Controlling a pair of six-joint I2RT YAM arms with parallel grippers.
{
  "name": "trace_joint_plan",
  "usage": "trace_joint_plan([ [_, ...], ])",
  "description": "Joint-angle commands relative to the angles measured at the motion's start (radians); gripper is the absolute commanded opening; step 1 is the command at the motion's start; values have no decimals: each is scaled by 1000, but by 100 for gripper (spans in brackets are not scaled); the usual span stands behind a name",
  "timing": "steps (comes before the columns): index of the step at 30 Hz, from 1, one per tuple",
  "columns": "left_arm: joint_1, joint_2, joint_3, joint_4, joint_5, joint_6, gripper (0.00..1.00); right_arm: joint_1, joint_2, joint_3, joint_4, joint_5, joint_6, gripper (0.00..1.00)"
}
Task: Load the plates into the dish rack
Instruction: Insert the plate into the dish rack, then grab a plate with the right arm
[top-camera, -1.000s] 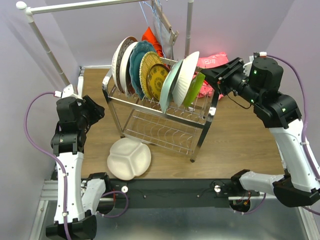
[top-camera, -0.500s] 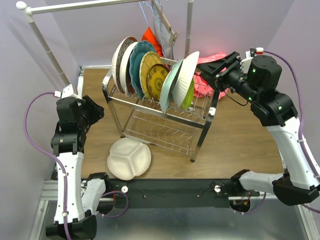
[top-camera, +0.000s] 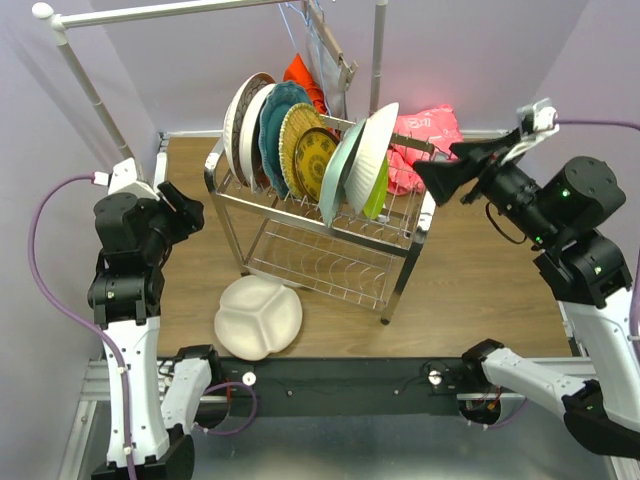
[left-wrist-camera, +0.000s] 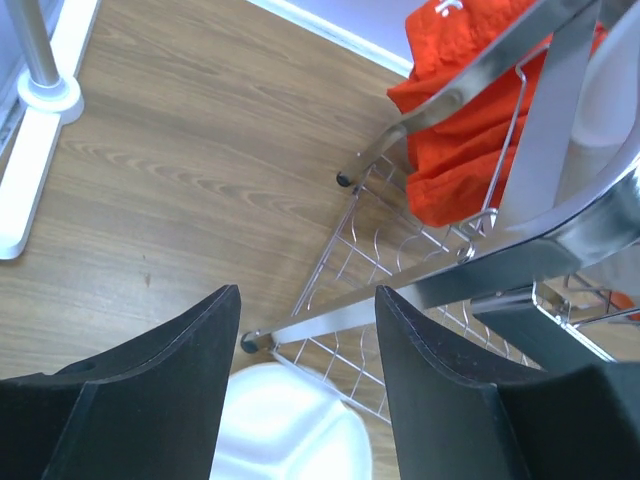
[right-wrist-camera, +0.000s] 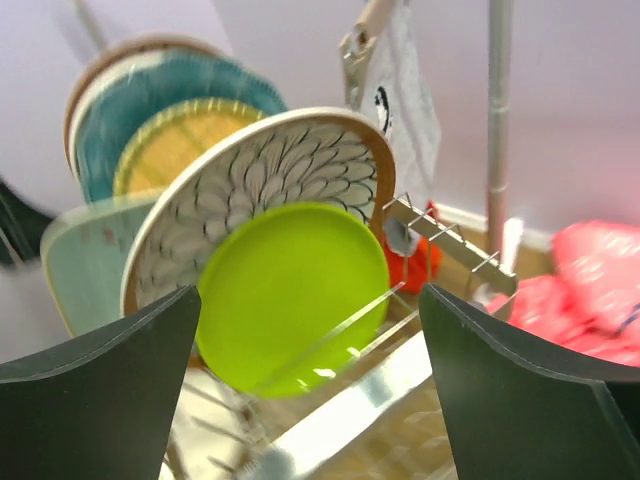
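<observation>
The dish rack (top-camera: 400, 262) stands mid-table with several plates upright in its top tier. The lime green plate (top-camera: 377, 192) is the rightmost one, behind the rack's end wires (right-wrist-camera: 290, 295). My right gripper (top-camera: 440, 178) hangs wide open just right of the rack, facing that plate, with nothing between its fingers (right-wrist-camera: 308, 300). A white divided plate (top-camera: 258, 317) lies flat on the table by the rack's front left leg. My left gripper (top-camera: 185, 205) is open and empty left of the rack, above that plate (left-wrist-camera: 290, 430). The lower tier holds nothing.
A white-poled clothes rail (top-camera: 90, 90) runs along the back left; its foot (left-wrist-camera: 45, 95) rests on the table. A red cloth (top-camera: 305, 75) hangs behind the rack. A pink cloth (top-camera: 425, 130) lies at the back right. Purple walls close in on both sides.
My right gripper opened wide and drew back to the right, leaving the lime green plate standing in the rack. My left arm shifted slightly left and its jaws widened a little.
</observation>
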Motion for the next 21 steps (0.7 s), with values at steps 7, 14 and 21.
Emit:
trace_joint_plan([
  [7, -4, 19, -144, -158, 155, 22, 67, -16, -67, -35, -54, 38, -418, 100],
  [14, -2, 23, -192, -221, 160, 5, 67, -67, -167, -120, -74, 19, -390, 100],
  [21, -2, 39, -161, -115, 146, -17, 67, -67, -245, -88, -289, -366, -649, 100],
])
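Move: Some 6 cm back, 11 cm right and 36 cm below the left hand lies the white divided plate on the table; the rack's near left leg stands about 8 cm ahead and 8 cm right of that hand, its middle 18 cm lower. From the right hand, the lime-green plate in the rack is about 8 cm ahead, 8 cm left and 11 cm lower; the petal-patterned plate leans 4 cm left of it, the rack's right end rail 9 cm right of it. Sinking about 12 cm beside the rack towards the white divided plate, the left hand tips its fingers down some 25 degrees and eases slightly back and right, still open and empty. The wide-open right hand moves away from the lime-green plate, first right, then back towards its base, sinking a little while its left side rolls down and its fingers tip up. ##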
